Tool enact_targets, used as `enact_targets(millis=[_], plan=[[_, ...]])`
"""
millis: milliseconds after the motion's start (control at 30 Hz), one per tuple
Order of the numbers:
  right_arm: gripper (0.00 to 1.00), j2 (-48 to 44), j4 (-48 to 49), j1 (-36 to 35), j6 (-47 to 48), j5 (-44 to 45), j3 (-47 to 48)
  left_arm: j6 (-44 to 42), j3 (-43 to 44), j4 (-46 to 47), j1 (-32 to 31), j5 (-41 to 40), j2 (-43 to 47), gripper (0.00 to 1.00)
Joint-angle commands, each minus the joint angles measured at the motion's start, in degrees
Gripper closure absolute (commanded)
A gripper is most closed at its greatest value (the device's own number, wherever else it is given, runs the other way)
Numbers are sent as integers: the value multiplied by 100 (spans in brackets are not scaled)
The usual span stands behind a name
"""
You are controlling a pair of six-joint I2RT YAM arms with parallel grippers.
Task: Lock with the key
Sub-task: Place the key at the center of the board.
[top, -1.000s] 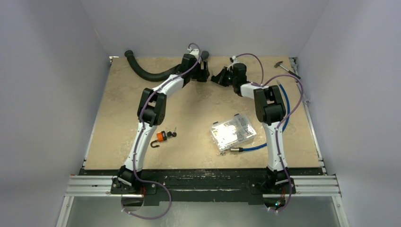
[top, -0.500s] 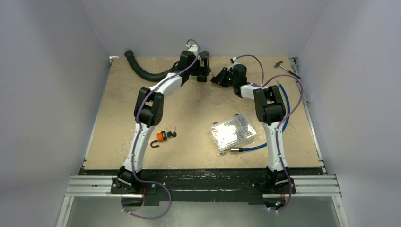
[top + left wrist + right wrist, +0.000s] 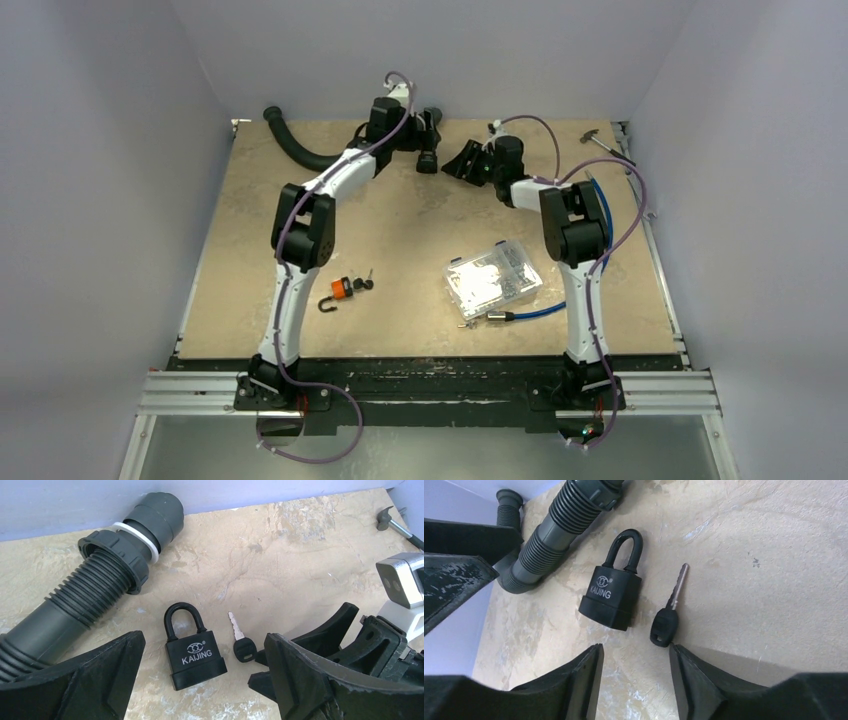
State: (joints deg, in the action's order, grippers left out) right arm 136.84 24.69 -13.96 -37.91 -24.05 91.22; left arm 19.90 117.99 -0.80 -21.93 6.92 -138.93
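Observation:
A black padlock (image 3: 195, 655) marked KAIJING lies flat on the table near the far wall, both ends of its shackle in the body. A small key (image 3: 241, 642) with a black head lies loose beside it, outside the lock. My left gripper (image 3: 203, 637) hangs wide open above the padlock, holding nothing. My right gripper (image 3: 635, 649) is open just short of the padlock (image 3: 613, 597) and key (image 3: 669, 615), one fingertip (image 3: 676, 655) next to the key's head. In the top view both grippers (image 3: 428, 158) (image 3: 464, 160) meet at the far middle.
A black corrugated hose (image 3: 300, 150) curves along the far left, close to the padlock. An orange padlock with keys (image 3: 343, 290) lies near the left arm. A clear plastic parts box (image 3: 492, 278), a blue cable (image 3: 540, 310) and a hammer (image 3: 600, 140) lie on the right.
My right gripper has gone from shut to open. The left gripper has spread fully and its arm has drawn up and back toward the far wall.

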Motion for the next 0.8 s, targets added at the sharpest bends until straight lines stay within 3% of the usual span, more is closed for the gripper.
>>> enact_targets(millis=[0,267,400,533,767], plan=[[38,-580,-221,1,215,-89,-285,-85,-208,134,175,235,758,0],[23,-1120,-289,1,515,-310,-598,-391,-1202,-116,553,543,1790,0],[16,-1543,-378,5,746,-504,-781,-748,-1972,-224,888,1186,2515,0],[1,-2075,-654,0,1110,-714,-908,-1252,-2626,-839,1261,1785,3243,0],[1,-3048,-1558,7,2098,-1051,-1170,-2861,-3567,-2200,1924,2281,4656,0]])
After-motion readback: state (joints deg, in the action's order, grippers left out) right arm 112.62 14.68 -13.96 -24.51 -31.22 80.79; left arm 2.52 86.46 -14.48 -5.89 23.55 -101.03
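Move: The key already lies on the board, its middle about 3 cm ahead of my right hand, level with it sideways and some 3 cm below. The padlock lies about 6 cm to the left of the key, nearly level with it in reach. From my left hand the key is about 8 cm to the right, 1 cm ahead and 11 cm down; the padlock is 1 cm ahead, 1 cm right and 10 cm down. The grey hose's end is roughly 13 cm beyond the padlock. I clear both empty hands away from the key and padlock. My right hand eases back, then climbs steeply, about 13 cm up and 7 back in all, its half-open fingers spreading wide as the wrist tips up and turns some 10 degrees counter-clockwise. My left hand, already wide open, sweeps left with gathering speed, some 16 cm, while also drawing back and rising. ##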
